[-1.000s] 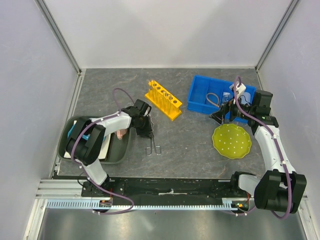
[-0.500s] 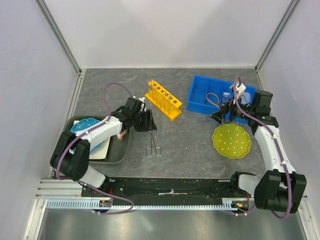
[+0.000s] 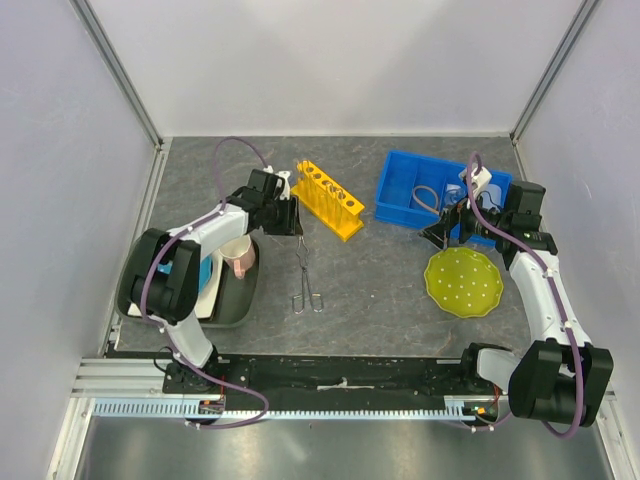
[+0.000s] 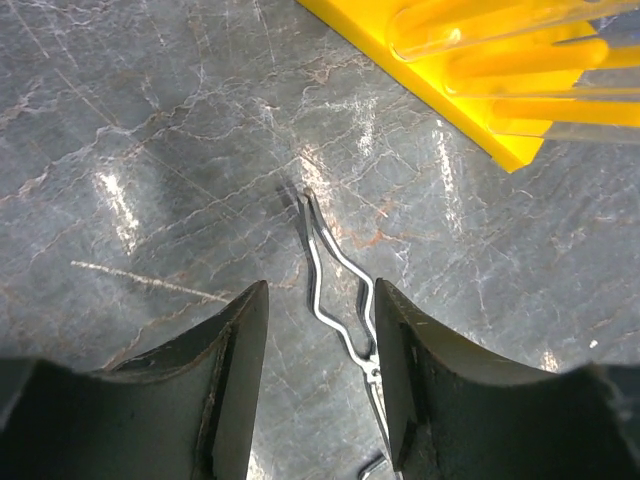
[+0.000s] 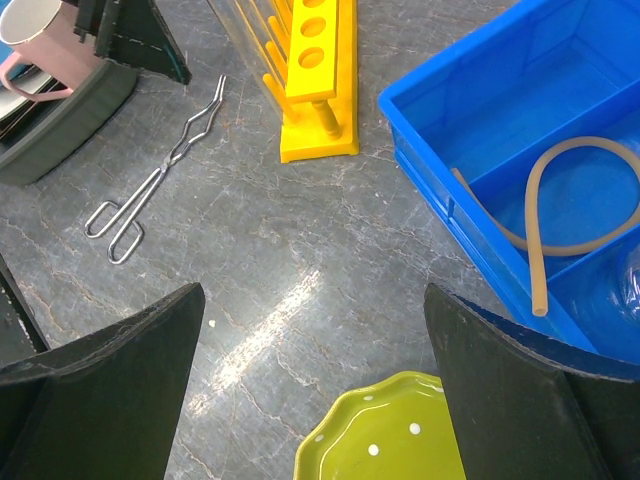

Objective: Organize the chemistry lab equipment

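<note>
The metal tongs [image 3: 304,272] lie flat on the grey table, handles toward the near edge. My left gripper [image 3: 291,216] hovers open over their tip. In the left wrist view the tongs [image 4: 340,290] run between the jaws of the left gripper [image 4: 320,290], which do not grip them. The yellow holed rack [image 3: 327,198] stands just beyond, with thin clear rods [image 4: 480,30] in it. My right gripper [image 3: 440,228] is wide open and empty beside the blue bin [image 3: 400,200]. The right gripper [image 5: 315,295] looks at a slant across the table. The tan rubber loop [image 5: 560,200] lies in the bin.
A green dotted plate [image 3: 463,282] sits under the right arm. The dark grey tray [image 3: 235,310] at the left holds a cream mug with a pink handle [image 3: 237,255] and a blue plate. The cage walls close in the table on three sides.
My left gripper has opened and pulled back from the tongs toward the yellow rack. The tongs stay flat on the table. The right arm has not moved.
</note>
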Motion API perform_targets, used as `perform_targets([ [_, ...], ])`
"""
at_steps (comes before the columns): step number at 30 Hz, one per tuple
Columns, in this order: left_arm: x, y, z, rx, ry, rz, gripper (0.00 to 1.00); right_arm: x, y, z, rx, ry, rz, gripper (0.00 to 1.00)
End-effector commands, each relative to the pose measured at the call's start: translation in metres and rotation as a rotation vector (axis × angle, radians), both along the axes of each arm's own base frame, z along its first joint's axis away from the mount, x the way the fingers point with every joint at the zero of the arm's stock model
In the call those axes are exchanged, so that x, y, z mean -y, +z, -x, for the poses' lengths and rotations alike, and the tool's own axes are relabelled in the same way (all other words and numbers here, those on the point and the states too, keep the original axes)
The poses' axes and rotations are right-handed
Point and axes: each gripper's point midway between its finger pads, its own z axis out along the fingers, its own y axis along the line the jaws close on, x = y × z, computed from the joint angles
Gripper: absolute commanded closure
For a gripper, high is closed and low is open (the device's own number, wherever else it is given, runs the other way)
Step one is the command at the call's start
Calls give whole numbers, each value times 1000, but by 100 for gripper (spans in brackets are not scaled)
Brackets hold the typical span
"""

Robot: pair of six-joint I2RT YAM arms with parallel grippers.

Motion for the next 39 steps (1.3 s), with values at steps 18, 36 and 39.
perform_targets([
  [18,13,-43,-37,-37,87,-6,56,3,8,-9,43,11,22,2],
  [36,13,-63,-17,-60,123,-16,75,4,4,-10,26,7,21,2],
  [39,11,-58,-16,-47,137,-13,85,3,4,-10,28,10,23,2],
])
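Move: The metal tongs lie flat on the table, rings towards the robot. Their jaw tips are about 3 cm ahead of the left hand, 2 cm to its right and 6 cm below; the tongs' middle is some 7 cm back and 3 cm right. The yellow rack stands about 12 cm ahead and 9 cm right, the pink mug some 13 cm left and 1 cm back. From the right hand, the jaw tips lie roughly 34 cm left and 9 cm ahead, 19 cm lower. The tongs' jaw tips are what the left hand comes down to: it sinks about 5 cm, then slides some 2 cm forward and slightly right at table height, fingers steeply down. From half open, the fingers narrow to a small gap with the tips between their ends, lightly turning counter-clockwise by about 5 degrees. ##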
